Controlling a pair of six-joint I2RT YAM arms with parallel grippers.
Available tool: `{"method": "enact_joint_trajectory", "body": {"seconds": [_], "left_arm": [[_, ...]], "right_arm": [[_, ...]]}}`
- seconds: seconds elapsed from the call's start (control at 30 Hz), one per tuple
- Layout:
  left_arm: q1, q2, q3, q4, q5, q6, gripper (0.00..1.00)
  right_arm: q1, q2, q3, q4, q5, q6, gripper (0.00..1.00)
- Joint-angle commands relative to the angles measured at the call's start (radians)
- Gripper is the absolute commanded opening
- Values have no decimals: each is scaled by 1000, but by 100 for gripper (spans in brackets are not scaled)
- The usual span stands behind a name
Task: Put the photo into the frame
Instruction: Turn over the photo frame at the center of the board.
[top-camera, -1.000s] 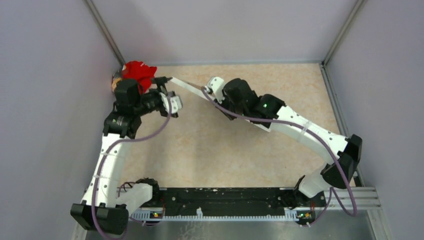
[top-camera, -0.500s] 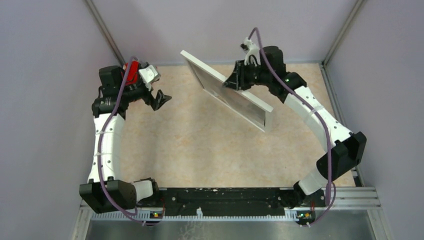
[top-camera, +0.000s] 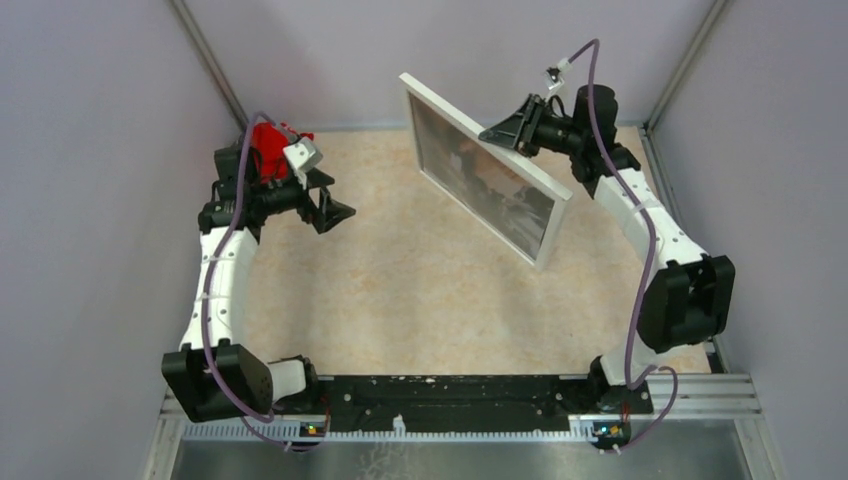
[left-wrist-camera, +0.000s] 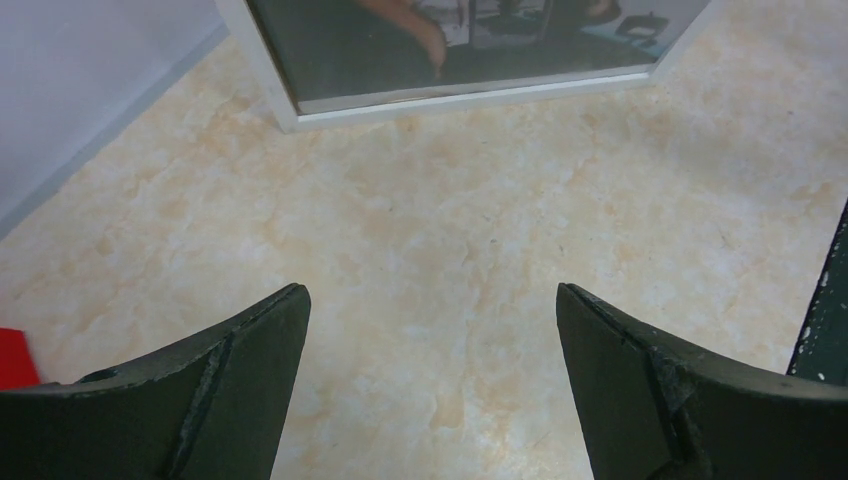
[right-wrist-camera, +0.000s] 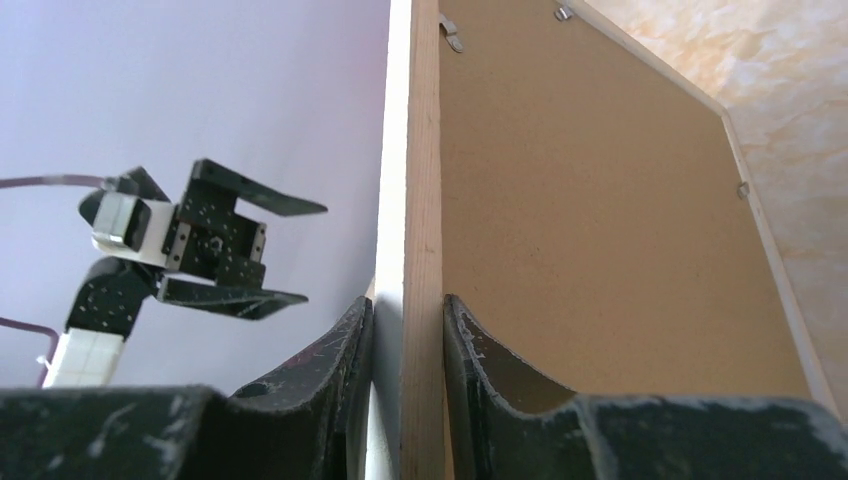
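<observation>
My right gripper (top-camera: 497, 130) is shut on the upper edge of the white frame (top-camera: 409, 120) and holds it on edge above the back of the table, tilted. The photo (top-camera: 490, 190), dark with grey tones, shows in the frame's front, facing left. In the right wrist view my fingers (right-wrist-camera: 340, 350) pinch the frame's white and light wood edge (right-wrist-camera: 410, 200), with the brown backing board (right-wrist-camera: 580, 230) behind it. My left gripper (top-camera: 338, 200) stands open and empty at the left, apart from the frame. Its wrist view shows the frame's lower border (left-wrist-camera: 440, 100) and the photo (left-wrist-camera: 450, 40) beyond the open gripper (left-wrist-camera: 430, 300).
A red object (top-camera: 268, 140) lies in the back left corner behind my left arm, its edge at the left of the left wrist view (left-wrist-camera: 12, 360). Grey walls (top-camera: 100, 200) close in the table on three sides. Small metal clips (right-wrist-camera: 450, 38) sit on the backing board.
My right arm has raised the frame, already on edge, toward the back right and turned the photo side into view. The left gripper has drawn back left.
</observation>
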Motion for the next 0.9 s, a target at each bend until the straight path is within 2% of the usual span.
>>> {"method": "enact_joint_trajectory", "body": {"seconds": [0.0, 0.07, 0.3, 0.47, 0.67, 0.8, 0.87], "left_arm": [[-8, 24, -57, 191, 85, -152, 99], [-49, 57, -51, 244, 47, -209, 99], [-284, 236, 76, 300, -63, -255, 99], [-321, 368, 155, 286, -85, -244, 99], [-379, 493, 167, 284, -139, -192, 99], [-407, 565, 167, 294, -165, -175, 99], [-407, 591, 158, 292, -183, -152, 98]], "right_arm": [[-71, 70, -5, -101, 20, -1, 24], [-97, 84, -1, -102, 15, 3, 24], [-213, 118, -50, -41, -4, 65, 25], [-306, 129, -103, -56, -2, 20, 26], [-384, 117, -220, -64, -6, -38, 29], [-401, 89, -332, -4, -19, -27, 30], [-402, 72, -408, 90, -42, 25, 30]]}}
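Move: The right hand holds the photo frame by its long upper edge, the frame hanging nearly upright; its middle lies about 15 cm below the fingers, 3 cm left and 2 cm ahead. The board's centre is some 33 cm below that hand and 8 cm to its left, level fore and aft. For the left hand, the frame's middle is roughly 30 cm right, 10 cm ahead and 10 cm below; the red cloth lies about 27 cm ahead of that hand, 22 cm left and 27 cm down. Rightward some 19 cm and a little forward, the right hand carries the pinched edge of the frame, then sinks steeply by about 15 cm near the end, turning clockwise and tipping down while keeping its grip. The left hand, fingers wide open, swings right, down and forward, closing on the frame's far-from-grip side. ##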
